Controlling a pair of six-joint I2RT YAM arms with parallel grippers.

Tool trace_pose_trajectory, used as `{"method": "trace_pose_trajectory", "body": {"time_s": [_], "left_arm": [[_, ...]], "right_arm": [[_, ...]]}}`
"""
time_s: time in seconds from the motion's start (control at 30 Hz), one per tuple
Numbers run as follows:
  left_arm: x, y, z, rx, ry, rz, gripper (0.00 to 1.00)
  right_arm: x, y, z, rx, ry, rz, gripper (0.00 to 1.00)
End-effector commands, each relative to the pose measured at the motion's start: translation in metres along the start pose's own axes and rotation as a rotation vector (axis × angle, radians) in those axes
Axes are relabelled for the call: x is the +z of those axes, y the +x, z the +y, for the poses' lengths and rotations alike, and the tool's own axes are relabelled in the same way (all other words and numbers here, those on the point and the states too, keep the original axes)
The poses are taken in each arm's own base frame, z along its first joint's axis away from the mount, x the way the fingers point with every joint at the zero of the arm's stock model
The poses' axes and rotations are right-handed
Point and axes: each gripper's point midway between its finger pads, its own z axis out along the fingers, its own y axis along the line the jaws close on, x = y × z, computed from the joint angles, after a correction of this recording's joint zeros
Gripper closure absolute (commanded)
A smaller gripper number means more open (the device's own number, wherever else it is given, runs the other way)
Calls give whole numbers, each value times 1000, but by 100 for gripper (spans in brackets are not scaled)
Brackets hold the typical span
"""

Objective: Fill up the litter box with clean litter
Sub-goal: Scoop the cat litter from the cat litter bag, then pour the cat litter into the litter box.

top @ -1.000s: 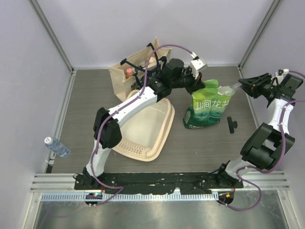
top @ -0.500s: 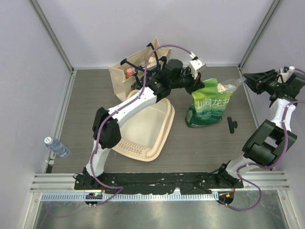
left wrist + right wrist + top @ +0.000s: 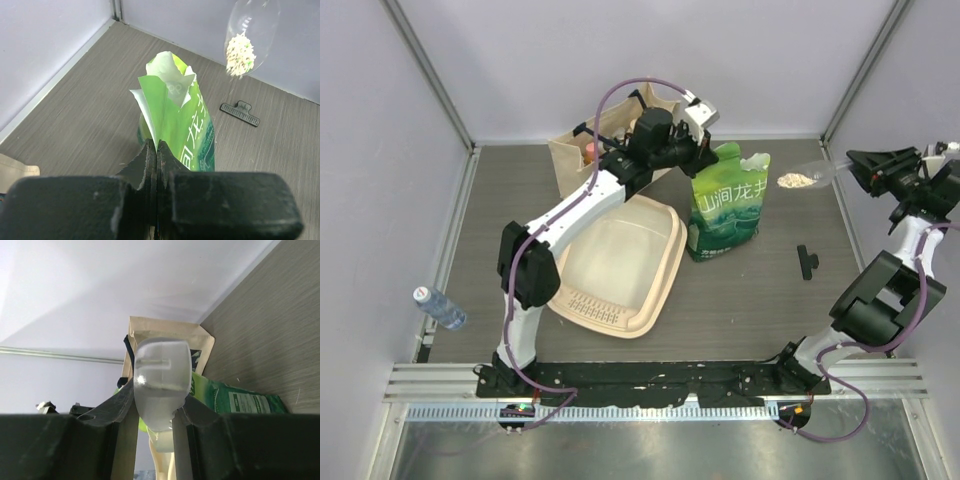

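Observation:
The cream litter box (image 3: 658, 285) lies left of centre, its floor bare, and a tote bag's corner (image 3: 12, 171) shows in the left wrist view. My left gripper (image 3: 705, 152) (image 3: 156, 148) is shut on the top edge of the upright green bag (image 3: 725, 205) (image 3: 176, 117), which stands just right of the box. My right gripper (image 3: 851, 166) (image 3: 155, 412) is shut on the handle of a clear scoop (image 3: 812, 175) (image 3: 161, 382) held in the air right of the bag. Clean litter (image 3: 795, 180) (image 3: 240, 51) sits in the scoop's bowl.
A beige tote bag (image 3: 582, 152) (image 3: 167, 332) stands behind the box against the back wall. A black clip (image 3: 806, 262) (image 3: 240, 113) lies on the table right of the green bag. A water bottle (image 3: 440, 308) lies at the left edge.
The left gripper has pulled the green bag to the left, toward the box. The right gripper has drawn the scoop out of the bag with litter in it and moved back to the right.

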Motion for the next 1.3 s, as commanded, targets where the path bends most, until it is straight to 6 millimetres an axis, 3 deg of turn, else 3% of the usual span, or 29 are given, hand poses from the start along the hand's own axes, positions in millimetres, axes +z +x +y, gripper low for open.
{"method": "trace_pose_trajectory", "body": {"time_s": [0.0,0.23,0.53,0.6,0.67,0.83,0.9,1.07,1.1,1.27], "left_arm": [[-42,-106,-17,97,-3,-258,100],[-37,-90,-21,93,35,-197,100],[-35,-87,-11,144,1,-175,99],[-38,-92,-11,159,-2,-176,88],[-40,-98,-13,166,0,-178,84],[-51,-108,-13,198,-24,-188,45],[-57,-111,-8,198,-58,-193,40],[-76,-123,1,223,-142,-207,32],[-87,-135,-1,241,-159,-230,30],[-116,-144,9,318,-267,-229,26]], "right_arm": [[-6,-21,-33,192,1,-137,99],[-6,-14,-28,239,-62,-110,100],[-12,-1,5,206,-143,-62,99],[-10,7,8,234,-152,-53,99],[-9,15,24,210,-179,-45,99],[4,51,65,151,-237,35,99],[4,58,78,126,-254,43,99],[5,68,85,132,-236,66,99],[8,75,88,127,-238,80,99],[18,128,110,64,-288,195,99]]}}
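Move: The right hand holds the loaded scoop. The litter bag's mouth lies about 25 cm to its left, level ahead and some 2 cm lower; the litter box is farther, roughly 53 cm left, 15 cm back and 27 cm down. The black clip lies about 15 cm back, 3 cm left and 29 cm below. The left hand still pinches the bag's left rim, with the mouth's middle about 7 cm to its right and 2 cm below. Down first by about 3.5 cm, the right hand rolls its left side up some 15 degrees, then swings the loaded scoop left about 11 cm and up towards the bag's mouth, keeping its grip. The left hand stays nearly still, then opens wide, lets go of the rim and rises about 12 cm, drifting left at the end. ##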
